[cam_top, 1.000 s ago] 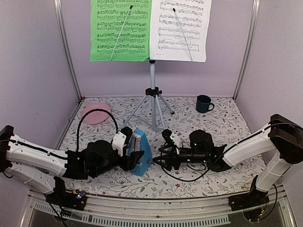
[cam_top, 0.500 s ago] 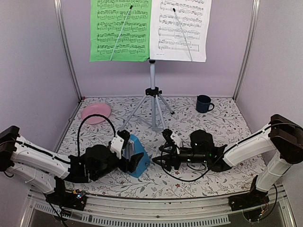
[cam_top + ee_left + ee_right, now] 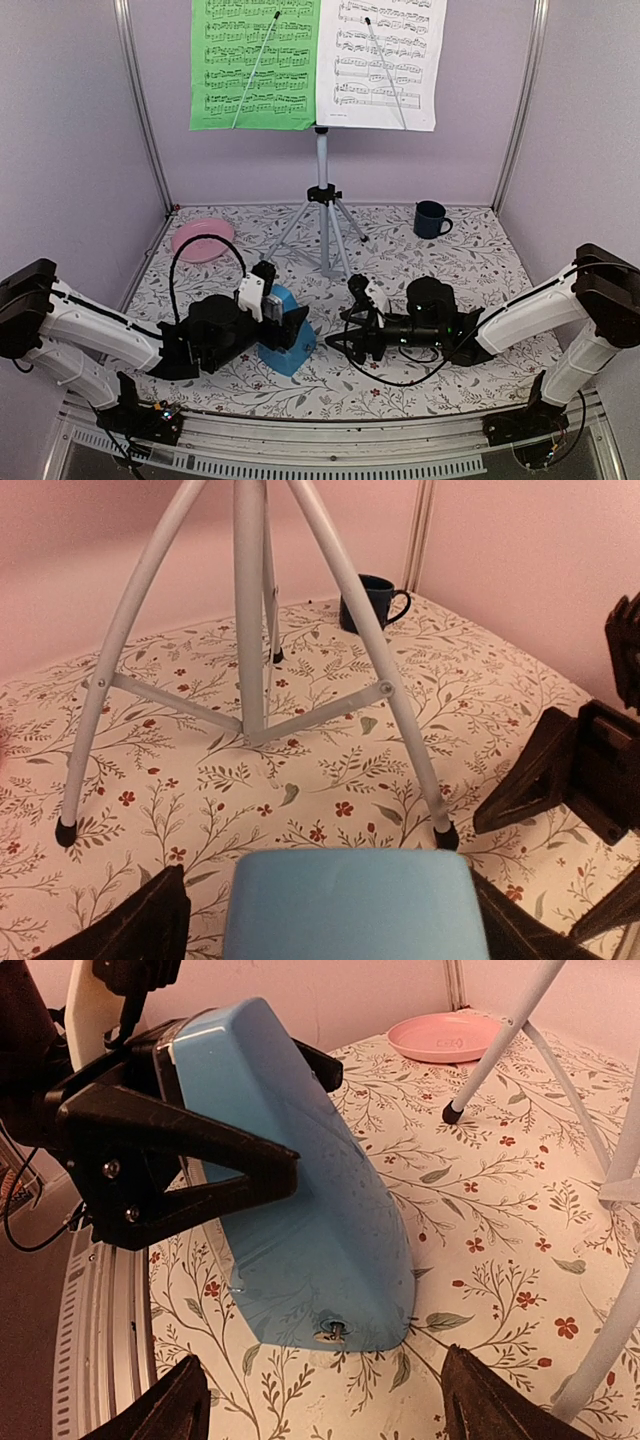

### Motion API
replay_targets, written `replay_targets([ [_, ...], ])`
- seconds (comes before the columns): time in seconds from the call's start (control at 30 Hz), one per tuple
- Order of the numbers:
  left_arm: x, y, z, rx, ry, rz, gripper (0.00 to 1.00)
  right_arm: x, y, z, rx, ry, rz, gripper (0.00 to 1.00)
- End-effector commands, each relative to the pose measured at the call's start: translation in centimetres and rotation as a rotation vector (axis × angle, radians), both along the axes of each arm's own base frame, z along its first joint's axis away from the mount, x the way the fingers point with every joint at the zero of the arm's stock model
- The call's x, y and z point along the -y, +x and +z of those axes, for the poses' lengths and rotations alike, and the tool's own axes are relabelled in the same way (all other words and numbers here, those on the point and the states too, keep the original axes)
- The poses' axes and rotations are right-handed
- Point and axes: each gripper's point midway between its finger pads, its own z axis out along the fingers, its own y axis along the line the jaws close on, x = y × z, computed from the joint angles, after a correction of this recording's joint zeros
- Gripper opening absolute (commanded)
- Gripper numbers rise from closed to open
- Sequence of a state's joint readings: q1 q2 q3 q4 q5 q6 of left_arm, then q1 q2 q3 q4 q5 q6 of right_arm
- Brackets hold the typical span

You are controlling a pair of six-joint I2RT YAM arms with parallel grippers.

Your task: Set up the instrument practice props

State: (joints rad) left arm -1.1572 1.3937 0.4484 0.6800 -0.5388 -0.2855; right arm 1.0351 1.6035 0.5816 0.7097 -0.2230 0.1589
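Note:
The light-blue metronome (image 3: 284, 354) stands on the floral table in front of the tripod. My left gripper (image 3: 291, 328) is open, its black fingers (image 3: 150, 922) on either side of the metronome's top (image 3: 350, 905). My right gripper (image 3: 339, 335) is open too, just right of the metronome (image 3: 310, 1210), with nothing between its fingers (image 3: 165, 1410). The music stand (image 3: 322, 190) rises on its silver tripod (image 3: 250, 610) behind, carrying a green page (image 3: 255, 65) and a white page (image 3: 380, 60) of sheet music.
A pink plate (image 3: 202, 240) lies at the back left and a dark blue mug (image 3: 431, 219) stands at the back right. A tripod foot (image 3: 445, 835) rests close behind the metronome. Purple walls close in the table on three sides.
The left jaws have spread off the metronome, and the left arm has shifted slightly toward the back. The right jaws have widened.

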Motion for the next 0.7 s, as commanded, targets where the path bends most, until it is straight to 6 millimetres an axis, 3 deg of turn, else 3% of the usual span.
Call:
replay_targets([
  [0.0,0.0,0.2,0.7,0.016,-0.050,-0.018,0.86,0.1,0.0,1.2,0.021,0.037,-0.007,0.82],
  [0.2,0.3,0.5,1.2,0.021,-0.026,-0.015,0.61,0.2,0.2,1.3,0.025,0.042,-0.017,0.82],
  [0.37,0.9,1.0,2.2,0.025,0.002,-0.007,0.46,0.1,0.2,1.3,0.030,0.049,-0.019,0.82],
  [0.53,1.1,1.4,5.2,0.030,0.007,0.012,0.31,0.2,0.3,1.7,0.049,0.058,-0.037,0.82],
  [0.67,0.8,2.9,8.0,-0.037,0.057,0.123,0.21,0.0,0.3,2.0,0.088,0.066,-0.056,0.81],
])
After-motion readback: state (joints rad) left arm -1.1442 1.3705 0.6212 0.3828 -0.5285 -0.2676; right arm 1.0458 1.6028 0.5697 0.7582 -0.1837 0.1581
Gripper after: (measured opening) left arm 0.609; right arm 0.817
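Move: The metronome already stands between the left hand's nearly wide-open fingers; its middle is about 1 cm ahead of that hand and some 4 cm below it, its top leaning back towards the robot. The music stand's left foot is some 18 cm ahead and 8 cm to the left of the left hand, its near foot about 5 cm ahead and 16 cm to the right, both about 13 cm lower. From the right hand, the metronome lies roughly 12 cm to the left and 1 cm ahead, about level. Pinching the upper part of the metronome, the left hand's fingers close from nearly wide open until they stop on its sides, about a third of their range narrower. Then, keeping that grip, the hand eases up about 2 cm while drifting forward and to the right by about 1 cm each, and rolls some 5 degrees, left side rising. ##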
